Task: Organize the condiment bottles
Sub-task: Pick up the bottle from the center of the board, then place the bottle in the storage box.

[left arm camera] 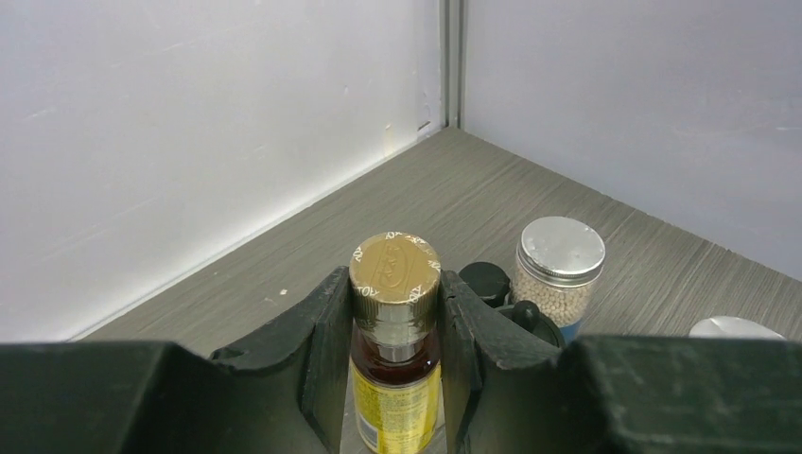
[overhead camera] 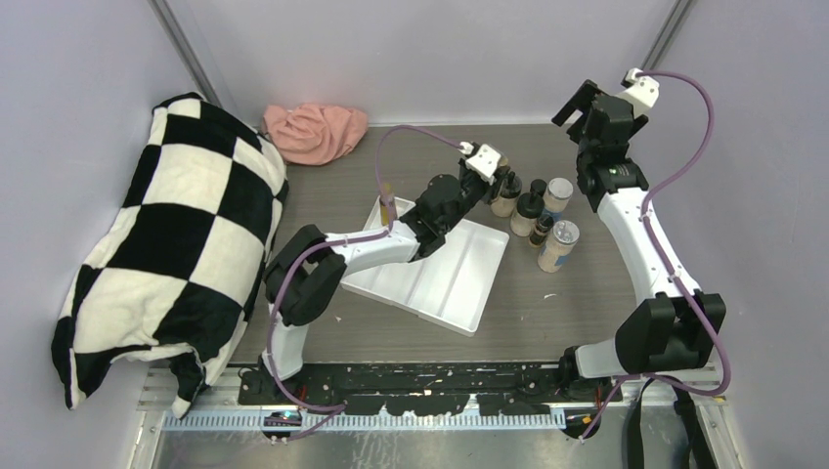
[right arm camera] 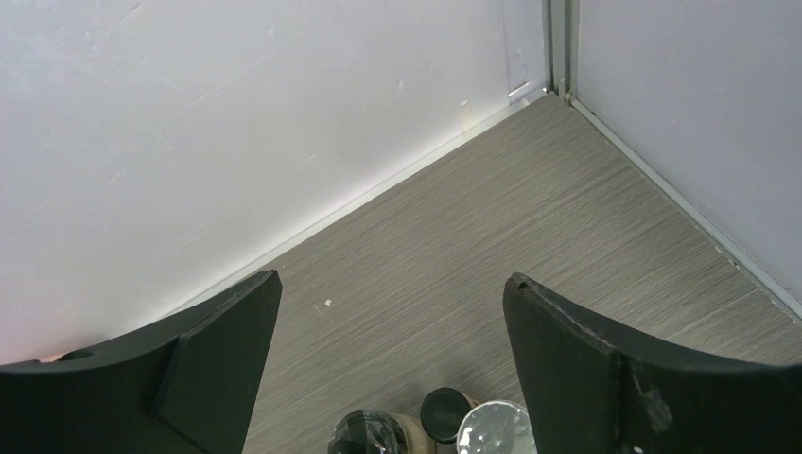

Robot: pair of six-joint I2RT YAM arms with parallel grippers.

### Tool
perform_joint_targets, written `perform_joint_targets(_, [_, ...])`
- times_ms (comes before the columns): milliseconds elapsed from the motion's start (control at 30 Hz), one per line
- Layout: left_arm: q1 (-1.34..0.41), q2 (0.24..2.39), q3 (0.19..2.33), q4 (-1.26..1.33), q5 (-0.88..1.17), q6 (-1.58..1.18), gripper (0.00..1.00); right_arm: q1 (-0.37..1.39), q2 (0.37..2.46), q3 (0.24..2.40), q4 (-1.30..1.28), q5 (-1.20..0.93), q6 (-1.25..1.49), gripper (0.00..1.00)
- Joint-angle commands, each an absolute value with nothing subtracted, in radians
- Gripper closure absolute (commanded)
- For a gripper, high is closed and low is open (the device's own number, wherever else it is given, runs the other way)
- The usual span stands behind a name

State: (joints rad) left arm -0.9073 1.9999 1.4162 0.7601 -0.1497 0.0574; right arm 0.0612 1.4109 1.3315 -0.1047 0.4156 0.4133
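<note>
In the left wrist view my left gripper point(left arm camera: 394, 301) is shut on a slim yellow bottle point(left arm camera: 395, 397) just under its gold-brown cap. The top view places that gripper point(overhead camera: 501, 186) at the left end of the cluster of condiment bottles. The cluster holds a silver-lidded shaker point(overhead camera: 558, 198), a second shaker point(overhead camera: 558, 244), a dark bottle point(overhead camera: 528, 210) and a tiny dark one point(overhead camera: 541, 234). Another slim yellow bottle point(overhead camera: 388, 207) stands in the far left corner of the white tray point(overhead camera: 459, 293). My right gripper point(overhead camera: 579, 106) hangs open, high above the cluster, with nothing between its fingers.
A black-and-white checkered cushion point(overhead camera: 166, 244) fills the left side. A pink cloth point(overhead camera: 315, 132) lies at the back wall. Walls close in at the back and right. Below the right gripper point(right arm camera: 392, 284) show a black faceted lid point(right arm camera: 374, 430) and a silver lid point(right arm camera: 494, 427).
</note>
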Motion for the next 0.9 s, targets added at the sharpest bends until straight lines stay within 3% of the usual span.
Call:
perform_joint_targets(0, [-0.901, 1.853, 1.369, 0.888, -0.201, 0.069, 1.0, 0.057, 1.35, 1.322, -0.091, 0.406, 0.431, 0.07])
perform_joint_targets(867, [-0.926, 1.294, 0.816, 0.911, -0.438, 0.146, 1.0, 0.057, 1.276, 1.26, -0.1, 0.347, 0.5, 0.08])
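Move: The left hand already holds the yellow-labelled bottle by its neck, lifted. The white tray's middle is about 15 cm to the left, 9 cm back and 22 cm below; the first bottle, standing in it, is level with the hand and some 23 cm to the left. The glass jar stands about 4 cm ahead and 4 cm right, the black-lidded jar 8 cm right and 1 cm back. From the idle right hand, the tray lies roughly 39 cm left and 15 cm back. Keeping its pinch on the neck of the yellow-labelled bottle, the left hand sweeps about 14 cm to the left and 7 cm back, carrying the bottle away from the jars and in over the tray towards the first bottle. It rises a little further, mostly at the start, and swings some 10 degrees counter-clockwise with the bottle still upright between the closed-up fingers. ##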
